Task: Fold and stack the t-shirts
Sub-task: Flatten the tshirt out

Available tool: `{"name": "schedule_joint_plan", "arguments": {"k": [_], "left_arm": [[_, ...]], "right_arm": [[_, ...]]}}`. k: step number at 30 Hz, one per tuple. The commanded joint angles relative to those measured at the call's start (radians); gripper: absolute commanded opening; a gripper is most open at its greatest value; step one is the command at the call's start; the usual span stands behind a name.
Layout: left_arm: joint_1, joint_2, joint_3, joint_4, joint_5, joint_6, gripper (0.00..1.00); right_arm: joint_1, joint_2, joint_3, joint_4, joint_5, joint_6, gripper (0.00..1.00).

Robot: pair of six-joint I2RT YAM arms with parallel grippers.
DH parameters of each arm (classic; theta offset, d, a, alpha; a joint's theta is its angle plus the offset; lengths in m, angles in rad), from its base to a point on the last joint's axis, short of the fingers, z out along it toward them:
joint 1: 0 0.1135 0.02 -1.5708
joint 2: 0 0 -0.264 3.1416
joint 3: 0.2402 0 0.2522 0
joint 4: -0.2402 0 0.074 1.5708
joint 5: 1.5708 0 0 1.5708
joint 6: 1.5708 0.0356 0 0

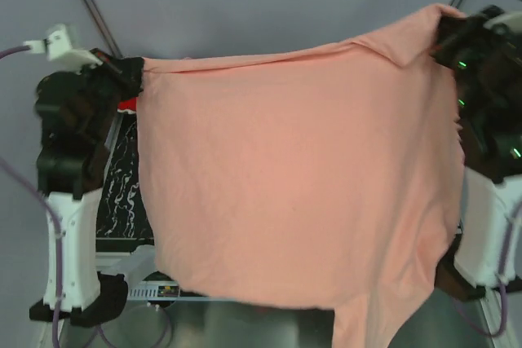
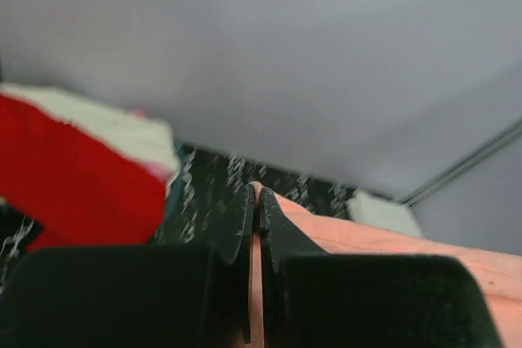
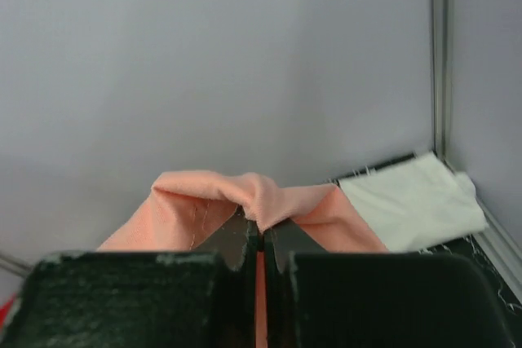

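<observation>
A salmon-pink t-shirt (image 1: 302, 177) hangs spread in the air between both arms and fills most of the top view. My left gripper (image 1: 137, 79) is shut on its upper left corner; in the left wrist view the pink cloth (image 2: 391, 238) runs between the closed fingers (image 2: 236, 222). My right gripper (image 1: 440, 38) is shut on the upper right corner, where the fabric (image 3: 245, 193) bunches over the fingertips. A red t-shirt (image 2: 73, 181) lies on a white one (image 2: 122, 128) to the left. Another white t-shirt (image 3: 412, 201) lies at the right.
A black patterned mat (image 1: 122, 185) covers the table under the hanging shirt. Grey walls and metal frame bars (image 1: 90, 6) stand behind. A small patch of red (image 1: 126, 105) shows beside the left gripper. The shirt's lower edge droops past the arm bases (image 1: 77, 299).
</observation>
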Motion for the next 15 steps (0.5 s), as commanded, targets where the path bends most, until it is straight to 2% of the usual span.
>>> {"name": "schedule_joint_plan", "arguments": {"k": [1, 3, 4, 5, 6, 7, 8, 9, 10, 12, 13, 14, 15], "left_arm": [[0.038, 0.262, -0.171, -0.018, -0.084, 0.024, 0.0], [0.077, 0.396, -0.199, -0.01, -0.069, 0.014, 0.0], [0.086, 0.533, -0.187, -0.013, -0.023, 0.014, 0.07], [0.103, 0.595, -0.164, -0.023, 0.015, 0.018, 0.22], [0.103, 0.646, -0.14, -0.037, 0.046, 0.023, 0.5], [0.101, 0.69, -0.114, -0.048, 0.083, 0.024, 0.55], [0.098, 0.688, -0.119, -0.036, 0.106, 0.028, 0.62], [0.095, 0.671, -0.136, -0.017, 0.12, 0.026, 0.76], [0.092, 0.625, -0.168, 0.012, 0.123, 0.031, 0.82], [0.09, 0.585, -0.19, 0.018, 0.116, 0.037, 0.89], [0.09, 0.553, -0.201, 0.009, 0.117, 0.041, 0.9], [0.089, 0.534, -0.217, 0.0, 0.12, 0.041, 0.91], [0.089, 0.518, -0.218, 0.0, 0.123, 0.04, 0.91]], "right_arm": [[-0.011, 0.383, -0.063, -0.14, 0.075, 0.028, 0.0], [-0.064, 0.553, 0.004, -0.172, -0.023, 0.068, 0.04], [-0.084, 0.743, 0.065, -0.264, -0.058, 0.089, 0.17], [-0.103, 0.844, 0.146, -0.327, -0.121, 0.1, 0.75], [-0.113, 1.023, 0.369, -0.479, -0.153, 0.105, 0.89], [-0.115, 1.09, 0.476, -0.539, -0.14, 0.109, 0.99], [-0.114, 1.134, 0.609, -0.568, -0.149, 0.096, 1.0], [-0.114, 1.156, 0.625, -0.582, -0.167, 0.09, 1.0], [-0.114, 1.138, 0.609, -0.558, -0.177, 0.085, 1.0], [-0.115, 1.052, 0.381, -0.472, -0.204, 0.07, 1.0], [-0.114, 0.93, 0.277, -0.344, -0.217, 0.063, 1.0], [-0.115, 0.815, 0.084, -0.232, -0.236, 0.065, 1.0], [-0.115, 0.814, 0.005, -0.231, -0.244, 0.07, 1.0]]}}
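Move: Stretched high between both hands hangs the pink t-shirt. The bare middle of the table lies about 21 cm ahead of the left hand, 28 cm to its right and over 50 cm down; for the right hand it is some 21 cm ahead, 26 cm left and 60 cm down. The red t-shirt pile sits about 26 cm ahead and 11 cm left of the left hand; the white stack is 32 cm ahead and 8 cm right of the right hand. Flinging the pink t-shirt down and forward onto the table, both hands plunge together, the left about 40 cm down and 20 cm out, the right some 50 cm down and 30 cm out, fingers tipping steeply downward. Partway down both grippers open wide and let go of the top corners; at the bottom both draw back a few centimetres, the left also rising slightly. ##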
